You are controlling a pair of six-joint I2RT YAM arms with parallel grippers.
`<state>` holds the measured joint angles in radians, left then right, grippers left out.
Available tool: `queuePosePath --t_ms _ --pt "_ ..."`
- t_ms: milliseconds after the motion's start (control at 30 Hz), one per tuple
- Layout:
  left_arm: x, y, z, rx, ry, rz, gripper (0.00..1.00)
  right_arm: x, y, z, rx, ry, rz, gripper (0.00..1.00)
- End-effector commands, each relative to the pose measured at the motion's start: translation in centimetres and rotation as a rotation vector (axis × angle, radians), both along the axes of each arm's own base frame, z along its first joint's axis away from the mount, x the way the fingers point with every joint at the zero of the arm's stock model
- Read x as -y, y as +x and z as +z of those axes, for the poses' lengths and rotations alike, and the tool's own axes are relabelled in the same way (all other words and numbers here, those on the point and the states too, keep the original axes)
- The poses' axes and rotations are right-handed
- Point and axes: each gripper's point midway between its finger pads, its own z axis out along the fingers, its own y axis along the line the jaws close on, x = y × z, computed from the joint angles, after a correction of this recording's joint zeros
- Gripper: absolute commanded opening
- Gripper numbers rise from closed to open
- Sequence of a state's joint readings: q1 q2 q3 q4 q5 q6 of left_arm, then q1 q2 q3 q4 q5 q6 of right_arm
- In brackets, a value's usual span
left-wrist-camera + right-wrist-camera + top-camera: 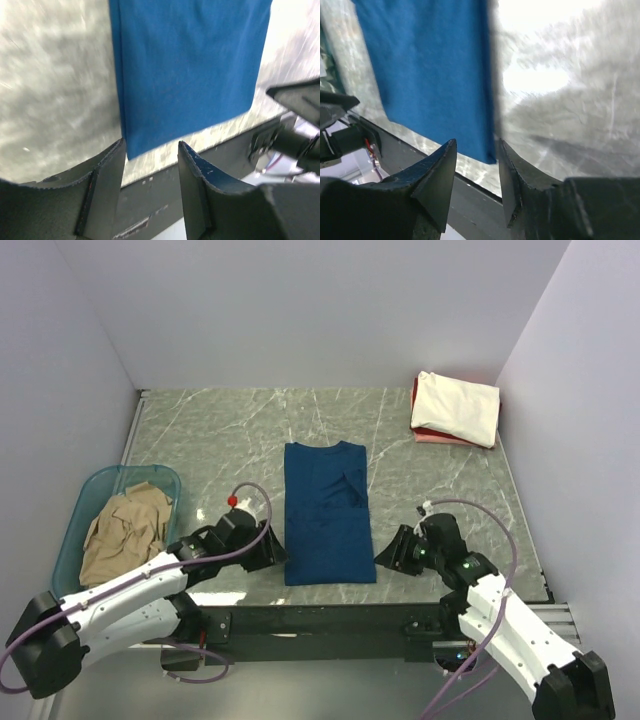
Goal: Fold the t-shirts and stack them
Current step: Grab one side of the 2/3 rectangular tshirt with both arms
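A navy blue t-shirt (328, 512) lies flat on the marble table, folded into a long narrow strip with its collar to the far side. My left gripper (275, 545) sits at the strip's near left corner, and my right gripper (385, 552) at its near right corner. In the left wrist view the blue cloth (190, 70) ends just beyond my left gripper (151, 145), which is open and holds nothing. The right wrist view shows the cloth's corner (430, 70) just past my right gripper (476, 142), also open and holding nothing. A folded cream t-shirt (456, 407) rests on a red one (430, 435) at the back right.
A translucent teal tub (95, 485) at the left holds a crumpled tan t-shirt (125, 530). White walls close in the table on three sides. The table's dark front rail (320, 620) runs just on the near side of both grippers.
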<state>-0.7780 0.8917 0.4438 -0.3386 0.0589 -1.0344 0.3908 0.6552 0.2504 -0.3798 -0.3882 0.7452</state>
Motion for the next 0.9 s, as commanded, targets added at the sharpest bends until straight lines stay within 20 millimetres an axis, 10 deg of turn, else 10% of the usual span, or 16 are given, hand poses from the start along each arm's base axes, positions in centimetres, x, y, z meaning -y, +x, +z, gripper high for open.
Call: queuePosePath --t_ms 0,867 --pt "1.3 -2.2 -0.5 -0.047 -0.045 -0.043 0.52 0.1 -2.1 -1.7 -0.086 0.010 0.001 0.47" --pt "2.2 -4.8 -4.8 -0.146 -0.024 -0.001 0.49 -0.8 -5.1 -4.7 -0.199 0.015 0.074 0.43"
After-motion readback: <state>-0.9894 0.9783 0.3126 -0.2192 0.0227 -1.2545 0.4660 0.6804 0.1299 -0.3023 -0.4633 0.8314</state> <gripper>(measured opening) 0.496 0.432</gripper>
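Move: The near left corner of my folded blue t-shirt lies about 5 cm back, 3 cm right and 6 cm below my left hand; its near right corner is some 4 cm back, 2 cm left and 4 cm below my right hand. The table's front edge runs about 4 cm nearer me than the left corner, level with it sideways. The laundry basket stands roughly 35 cm left and 4 cm ahead of my left hand, 5 cm lower. I draw both open grippers back and down to the shirt's two near corners, quickly at first, then creeping. My left hand goes back and down about 5 cm each and edges right; my right goes about 4 cm back and 3 cm down, drifting slightly left late on. Both wrists tip the fingers nearly 10 degrees steeper, and neither gripper closes; the right fingertips come right up to their corner. ##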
